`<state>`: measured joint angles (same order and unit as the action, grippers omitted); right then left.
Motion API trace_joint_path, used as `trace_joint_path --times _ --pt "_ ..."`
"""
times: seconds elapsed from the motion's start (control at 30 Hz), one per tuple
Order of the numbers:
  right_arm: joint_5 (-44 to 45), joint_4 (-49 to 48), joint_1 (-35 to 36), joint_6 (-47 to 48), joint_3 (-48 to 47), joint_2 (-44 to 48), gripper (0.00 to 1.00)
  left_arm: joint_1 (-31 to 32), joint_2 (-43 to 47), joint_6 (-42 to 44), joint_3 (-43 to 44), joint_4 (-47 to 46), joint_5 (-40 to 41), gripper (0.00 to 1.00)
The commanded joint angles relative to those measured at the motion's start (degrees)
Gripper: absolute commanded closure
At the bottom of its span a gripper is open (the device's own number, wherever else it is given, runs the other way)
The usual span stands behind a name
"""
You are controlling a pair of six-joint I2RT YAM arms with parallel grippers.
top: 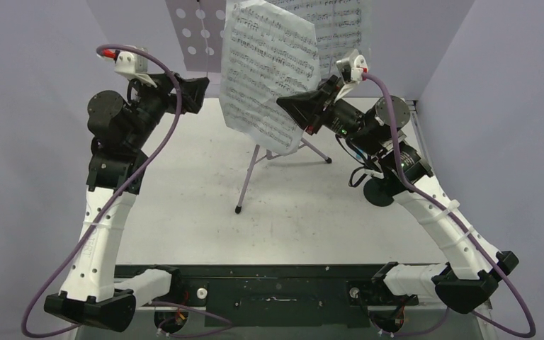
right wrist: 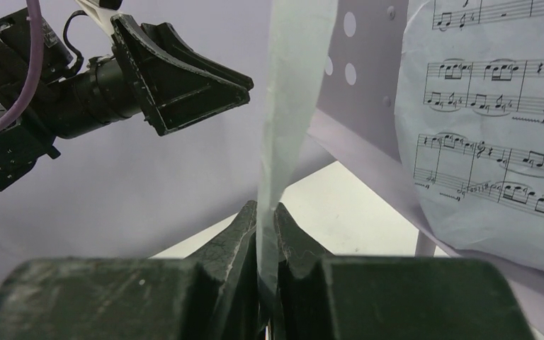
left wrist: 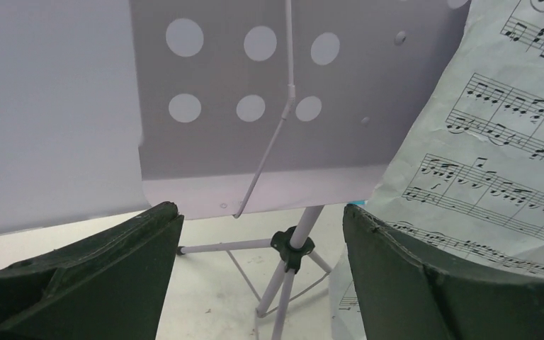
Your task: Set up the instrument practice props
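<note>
A lilac music stand with a perforated desk (top: 193,32) rises on a tripod (top: 249,173) at the back of the table. My right gripper (top: 288,105) is shut on the right edge of a white sheet-music page (top: 269,71), which it holds upright in front of the stand; the right wrist view shows this page edge-on (right wrist: 290,92) between the closed fingers (right wrist: 244,227). A second page (top: 340,21) leans on the desk's right side. My left gripper (left wrist: 261,212) is open and holds nothing. It hangs just in front of the desk's lower lip (left wrist: 255,191), left of the held page (left wrist: 496,163).
Lilac walls close in the table on the left, back and right. The tripod legs (left wrist: 283,283) spread across the table's middle. A black mounting rail (top: 276,290) carries both arm bases at the near edge. The left arm (right wrist: 57,99) is close to the held page's left side.
</note>
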<state>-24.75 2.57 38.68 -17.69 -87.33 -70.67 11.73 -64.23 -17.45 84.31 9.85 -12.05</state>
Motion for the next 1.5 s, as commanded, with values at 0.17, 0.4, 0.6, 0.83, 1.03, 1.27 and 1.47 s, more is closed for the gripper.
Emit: trace_joint_path --times 0.17,0.4,0.6,0.83,1.03,1.27,1.47 --pt "3.55 -5.20 0.19 2.48 -7.42 -2.51 0.95 -5.70 -5.22 -15.83 7.08 -13.81 -13.23 0.27" --pt "7.13 -6.26 0.14 4.09 -10.73 -4.02 0.95 -6.80 -10.94 -23.22 13.20 -17.22 -16.28 0.40" --pt "8.53 -7.32 0.15 3.85 -13.32 -6.16 0.95 -6.80 -14.02 -25.74 15.02 -18.36 -16.12 0.50" --pt "9.33 -7.76 0.17 3.72 -17.89 -10.03 0.95 -6.73 -15.03 -24.63 14.64 -18.64 -13.93 0.54" --pt "11.10 -6.66 0.25 4.06 -21.40 -13.36 0.95 -6.23 -15.97 -24.92 14.61 -20.80 -15.39 0.58" --pt "12.71 -6.18 0.26 4.77 -22.98 -15.02 0.95 -5.15 -17.05 -23.15 15.29 -20.29 -15.02 0.63" --pt "12.28 -5.81 0.23 4.77 -24.89 -16.79 0.95 -3.85 -17.63 -19.25 17.12 -16.78 -12.89 0.67"
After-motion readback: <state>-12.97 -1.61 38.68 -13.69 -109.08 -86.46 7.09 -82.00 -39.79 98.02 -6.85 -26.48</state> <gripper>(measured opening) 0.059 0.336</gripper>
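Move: The left hand, empty and open, has the left page clip's middle joint about 9 cm ahead, 5 cm to its right and 8 cm above. The stand's perforated desk centres some 12 cm ahead of it, 18 cm right and 14 cm up. From the right hand, already holding a sheet, the desk's middle is roughly 19 cm ahead, 4 cm left and 13 cm up; the sheet already on it sits 19 cm ahead, 7 cm right and 11 cm up. Keeping its pinch on the loose sheet's edge, the right hand lifts it about 8 cm and brings it some 7 cm forward against the desk, mostly rising first, then forward. The left hand climbs and edges forward to the left page clip, about 6 cm each way with a little rightward, rolling left side down and turning clockwise some 15 degrees each, while its fingers narrow around the clip's wire to about a third open; touch there can't be seen. ##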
